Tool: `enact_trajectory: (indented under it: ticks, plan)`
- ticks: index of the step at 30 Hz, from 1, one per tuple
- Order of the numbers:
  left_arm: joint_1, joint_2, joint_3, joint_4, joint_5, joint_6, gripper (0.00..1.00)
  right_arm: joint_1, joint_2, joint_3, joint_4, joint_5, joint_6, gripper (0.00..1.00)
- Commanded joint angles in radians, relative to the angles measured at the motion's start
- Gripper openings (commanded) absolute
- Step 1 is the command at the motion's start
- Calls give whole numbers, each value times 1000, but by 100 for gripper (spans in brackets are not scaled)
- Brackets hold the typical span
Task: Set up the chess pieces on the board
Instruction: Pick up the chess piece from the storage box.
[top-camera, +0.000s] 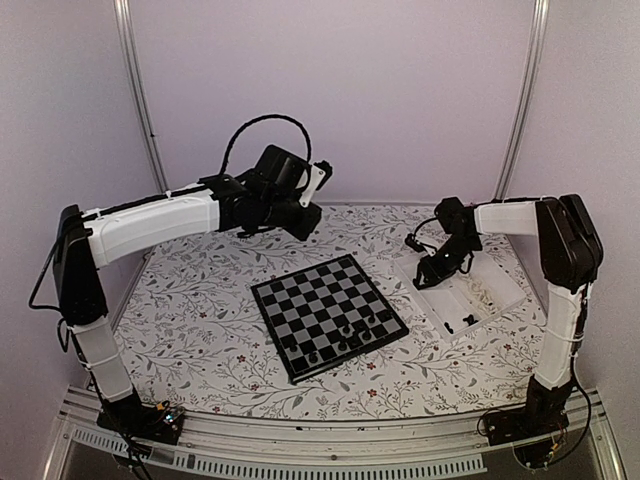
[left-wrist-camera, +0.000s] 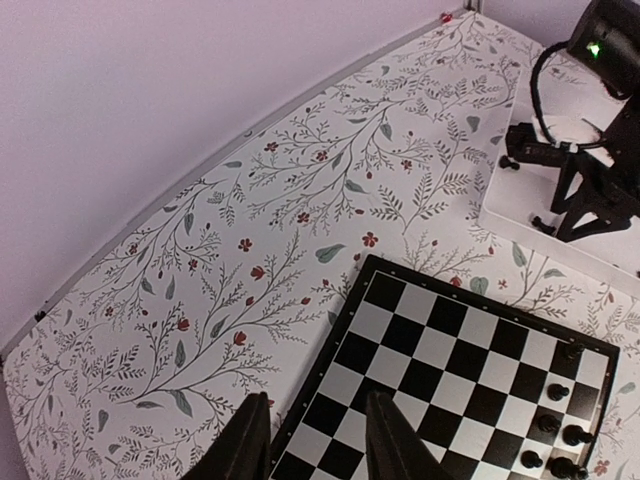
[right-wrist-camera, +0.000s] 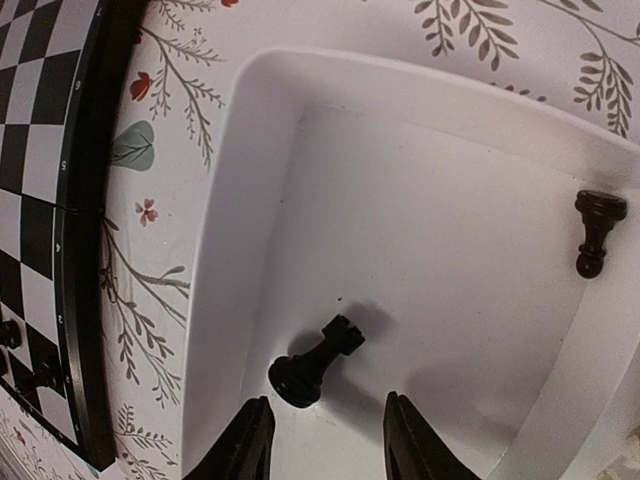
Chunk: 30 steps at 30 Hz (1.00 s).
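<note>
The board (top-camera: 328, 315) lies mid-table, and several black chess pieces (top-camera: 352, 335) stand near its right corner. My left gripper (top-camera: 305, 218) hangs high over the board's far-left edge. In the left wrist view it (left-wrist-camera: 315, 400) is open and holds nothing, straddling the border of the board (left-wrist-camera: 470, 350). My right gripper (top-camera: 432, 272) reaches down into the white tray (top-camera: 495, 290). In the right wrist view it (right-wrist-camera: 328, 400) is open. A black rook (right-wrist-camera: 315, 365) lies tilted on the tray floor just ahead of the fingertips, untouched. Some cream-white pieces show in the tray.
A second black piece (right-wrist-camera: 592, 232) lies against the tray's far wall (right-wrist-camera: 240, 250). Two more dark pieces (top-camera: 468, 320) sit at the tray's near end. A floral cloth (top-camera: 200, 320) covers the table. Metal poles (top-camera: 140, 100) and the back wall stand behind.
</note>
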Motion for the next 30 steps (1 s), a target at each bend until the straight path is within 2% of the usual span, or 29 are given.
enact_trajectory:
  ticks: [1,8,16,21,27,30]
  plan:
    - [0,0,17,-5,-34,2,34,25,44,44,-24,0,12,41]
    - [-1,7,22,-12,-12,2,34,44,81,74,-27,52,25,41]
    - [-3,19,33,-31,-1,2,34,43,75,32,-16,129,25,36]
    - [-4,27,37,-38,3,2,34,41,49,11,-5,130,18,27]
    - [-7,46,55,-63,6,2,34,37,46,-6,-2,141,16,25]
    - [-7,49,53,-62,8,2,34,26,37,-20,3,141,13,17]
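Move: The black chess piece lying in the storage box, a rook by its notched head, is just off the right fingertips: about 1 cm ahead, 1 cm to the left and 2 cm below. Another black piece lies roughly 8 cm ahead and 1 cm to the right, and the white pieces some 13 cm to the right, level with the hand. The chessboard's middle is about 21 cm left and 9 cm back. From the left hand, the rook lies some 26 cm right, 1 cm ahead and 22 cm below. The right hand settles about 1 cm deeper into the box, first easing some 1.5 cm left towards the side wall and the lying rook, then coming back right by about as much while working 1 cm forward with a slight wrist tilt of some 5 degrees. On that return the half-open fingers close to about half their gap and pinch the rook around its round base, its notched head sticking out forward of the fingertips. ##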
